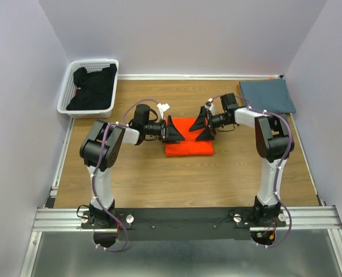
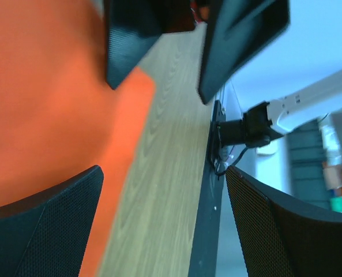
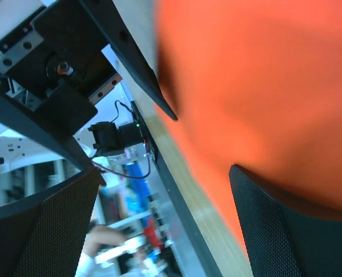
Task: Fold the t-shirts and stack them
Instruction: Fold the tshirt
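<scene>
A bright orange t-shirt [image 1: 188,145] lies folded into a rectangle in the middle of the table. My left gripper [image 1: 175,131] hangs open over its left edge and my right gripper [image 1: 203,128] open over its right edge, the two facing each other. Neither holds anything. In the left wrist view the orange cloth [image 2: 44,104] fills the left side, with bare wood between my open left gripper [image 2: 165,225] fingers. In the right wrist view the orange cloth [image 3: 263,86] lies beside my open right gripper [image 3: 165,225]. A slate blue-grey t-shirt [image 1: 267,95] lies folded at the back right corner.
A white basket [image 1: 67,98] with dark cloth [image 1: 93,86] in it stands at the back left. Grey walls close in the table on three sides. The black rail [image 1: 182,216] with both arm bases runs along the near edge.
</scene>
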Robot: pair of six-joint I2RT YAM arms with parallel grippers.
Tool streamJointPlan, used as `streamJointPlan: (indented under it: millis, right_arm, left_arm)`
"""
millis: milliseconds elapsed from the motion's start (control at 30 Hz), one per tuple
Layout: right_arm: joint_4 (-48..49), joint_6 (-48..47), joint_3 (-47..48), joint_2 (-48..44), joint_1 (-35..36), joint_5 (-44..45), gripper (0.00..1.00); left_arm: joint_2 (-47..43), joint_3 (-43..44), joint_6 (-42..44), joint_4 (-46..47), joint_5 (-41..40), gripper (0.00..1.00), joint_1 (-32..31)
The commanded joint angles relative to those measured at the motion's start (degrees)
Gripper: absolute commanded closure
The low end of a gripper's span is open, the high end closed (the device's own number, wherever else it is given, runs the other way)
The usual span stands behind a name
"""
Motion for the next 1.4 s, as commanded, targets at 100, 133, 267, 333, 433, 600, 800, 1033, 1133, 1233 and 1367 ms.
streamJointPlan:
  millis: [100,133,267,333,433,600,800,1033,1133,1233,1367]
  right_arm:
    - [3.0,2.9,-0.6,9.7,-2.1,-2.2,0.00]
    - [2.7,2.0,-0.5,10.4,-2.8,-2.1,0.00]
    - [2.4,1.4,-1.1,5.7,-3.0,-2.0,0.00]
    - [2.3,1.8,-1.2,2.7,-3.1,-2.6,0.00]
    - [2.4,2.9,-2.4,-5.0,-2.7,-2.5,0.00]
    - [3.3,5.3,-8.7,-12.5,-0.1,-2.0,0.00]
    - [12.5,12.7,-16.4,-7.5,2.9,-3.6,0.00]
    - [12.1,9.0,-17.0,1.4,0.0,-4.3,0.00]
    - [11.4,8.4,-16.3,3.6,-2.3,-3.7,0.00]
    - [8.3,6.0,-14.4,2.4,-3.1,-3.3,0.00]
    - [0.5,-2.1,-11.2,-4.1,-3.1,-2.7,0.00]
  left_arm:
    - [13.1,0.8,-10.0,6.6,0.5,0.05,4.3]
    - [13.9,0.3,-9.9,6.0,0.2,0.05,5.2]
    - [7.2,-2.1,-8.7,5.6,0.2,0.05,5.5]
    - [0.7,-4.2,-8.2,5.5,0.2,0.05,4.9]
    - [-7.1,-7.6,-8.7,5.4,0.7,0.05,2.4]
    - [-12.0,-10.9,-9.2,6.5,-1.0,0.05,-1.8]
    - [-1.7,-7.7,-9.5,8.1,-0.7,0.05,-3.2]
    - [8.0,-8.8,-7.1,5.8,-2.0,0.05,2.3]
    - [9.2,-8.2,-3.5,2.5,-3.0,0.05,3.9]
    - [7.6,-7.5,-2.0,0.2,-2.8,0.05,4.9]
    - [-0.3,-6.3,4.2,-7.1,-4.2,0.05,4.6]
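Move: The folded orange t-shirt lies beneath both open hands: its middle is roughly 5 cm right of the left hand, 2 cm back and 6 cm below. From the right hand it is about 6 cm left, 4 cm back and 5 cm below. The white basket stands some 35 cm left and 19 cm ahead of the left hand; the grey board is about 26 cm right and 13 cm ahead of the right hand. Both open hands sink onto the t-shirt, lift about 10 cm while drawing back, then pat down again. ##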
